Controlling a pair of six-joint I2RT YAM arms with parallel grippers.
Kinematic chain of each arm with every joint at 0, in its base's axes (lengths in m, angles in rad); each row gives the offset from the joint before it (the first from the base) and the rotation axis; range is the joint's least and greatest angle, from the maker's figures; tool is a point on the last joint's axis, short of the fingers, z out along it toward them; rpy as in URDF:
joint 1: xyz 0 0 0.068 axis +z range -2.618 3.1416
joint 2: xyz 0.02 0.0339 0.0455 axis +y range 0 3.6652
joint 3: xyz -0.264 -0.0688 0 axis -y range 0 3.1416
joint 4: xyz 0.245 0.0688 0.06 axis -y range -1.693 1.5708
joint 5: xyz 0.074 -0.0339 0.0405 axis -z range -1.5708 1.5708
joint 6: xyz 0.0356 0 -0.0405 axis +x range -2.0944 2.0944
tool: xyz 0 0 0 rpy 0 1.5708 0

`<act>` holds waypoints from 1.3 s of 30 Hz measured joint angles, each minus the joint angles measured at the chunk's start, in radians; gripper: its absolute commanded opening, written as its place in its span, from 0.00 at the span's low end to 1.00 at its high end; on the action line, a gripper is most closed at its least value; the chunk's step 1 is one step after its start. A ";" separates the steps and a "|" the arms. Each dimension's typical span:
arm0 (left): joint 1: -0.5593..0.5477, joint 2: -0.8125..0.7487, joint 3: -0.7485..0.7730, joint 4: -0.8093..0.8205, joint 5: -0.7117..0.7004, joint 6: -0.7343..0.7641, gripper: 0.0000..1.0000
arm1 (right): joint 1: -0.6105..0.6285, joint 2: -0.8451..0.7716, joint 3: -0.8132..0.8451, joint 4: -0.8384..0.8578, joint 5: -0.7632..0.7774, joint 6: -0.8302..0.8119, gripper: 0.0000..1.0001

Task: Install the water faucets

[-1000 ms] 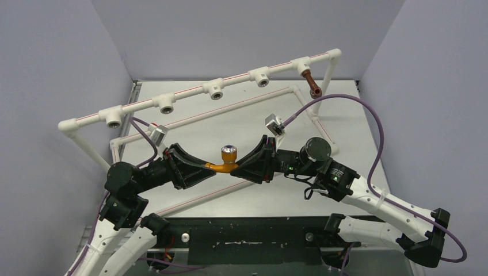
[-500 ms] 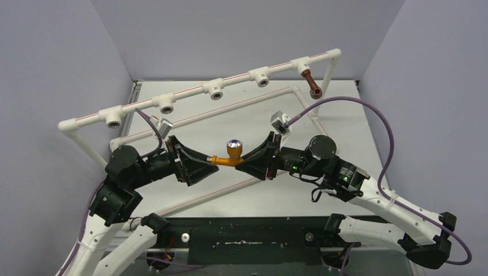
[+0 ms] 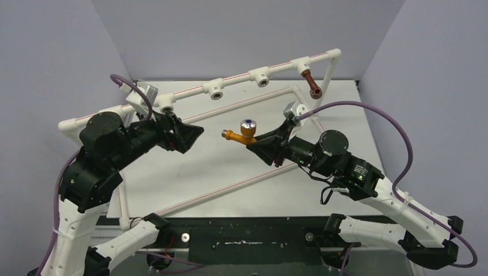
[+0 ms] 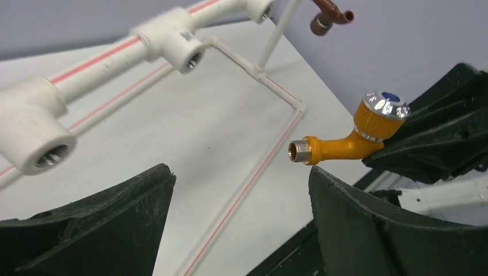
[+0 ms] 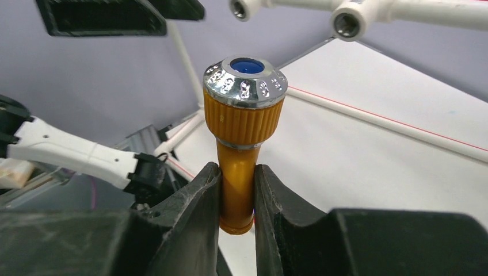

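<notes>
The orange-yellow water faucet point(image 3: 244, 132) hangs in the air over the middle of the table. My right gripper point(image 3: 256, 140) is shut on its body point(image 5: 239, 172), with the silver, blue-centred knob point(image 5: 246, 80) above the fingers. Its threaded brass end point(image 4: 299, 151) points left, free of any socket. My left gripper point(image 3: 194, 131) stands open and empty a short way left of that end, its jaws wide apart point(image 4: 241, 178). The dark reddish-brown faucet point(image 3: 311, 84) hangs from the rightmost tee of the white pipe frame point(image 3: 190, 95).
Open tee sockets point(image 3: 216, 91) point(image 3: 262, 79) point(image 3: 167, 107) face forward along the frame's top rail, one close to my left fingers point(image 4: 184, 54). Lower frame pipes point(image 3: 241, 103) lie on the table. Purple cables point(image 3: 397, 135) loop over both arms. Grey walls close in both sides.
My left gripper has opened, let go of the orange-yellow faucet and drawn back up and left. My right gripper has carried the faucet up and toward the back.
</notes>
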State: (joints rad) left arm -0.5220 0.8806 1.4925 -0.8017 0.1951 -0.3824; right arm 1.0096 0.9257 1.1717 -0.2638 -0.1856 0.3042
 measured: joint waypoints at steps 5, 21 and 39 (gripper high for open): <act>0.000 0.116 0.213 -0.051 -0.151 0.103 0.84 | 0.000 0.035 0.003 0.001 0.119 -0.084 0.00; 0.042 0.294 0.238 0.029 -0.652 0.241 0.81 | 0.085 0.076 -0.025 0.159 0.477 -0.159 0.00; 0.416 0.419 0.041 0.276 -0.621 0.170 0.80 | 0.129 0.182 -0.025 0.211 0.516 -0.143 0.00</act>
State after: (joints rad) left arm -0.1062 1.2995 1.5333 -0.5255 -0.4259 -0.2123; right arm 1.1389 1.1072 1.1469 -0.0528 0.3305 0.1616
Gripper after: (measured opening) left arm 0.805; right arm 0.226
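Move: The left hand, open and empty, has the stretch of white pipe between the two leftmost tees about 13 cm ahead, 17 cm left and some 7 cm below; the second tee from the left stands about 12 cm ahead and 8 cm left. The right hand holds the yellow faucet; the middle tee lies roughly 16 cm ahead and 12 cm left of it, near its height, the next tee about 20 cm ahead and 2 cm right, the brown faucet 18 cm ahead and 19 cm right. Forward and to its left, about 20 cm each way, the left hand swings in an arc, rising some 5 cm before sinking about 10, over the white pipe between the two leftmost tees; it turns some 55 degrees counter-clockwise to point forward, fingers staying open. The right hand keeps its pinch on the yellow faucet and goes forward about 7 cm, turning some 20 degrees clockwise, then slightly left and down, bringing the threaded end towards the middle tee. ##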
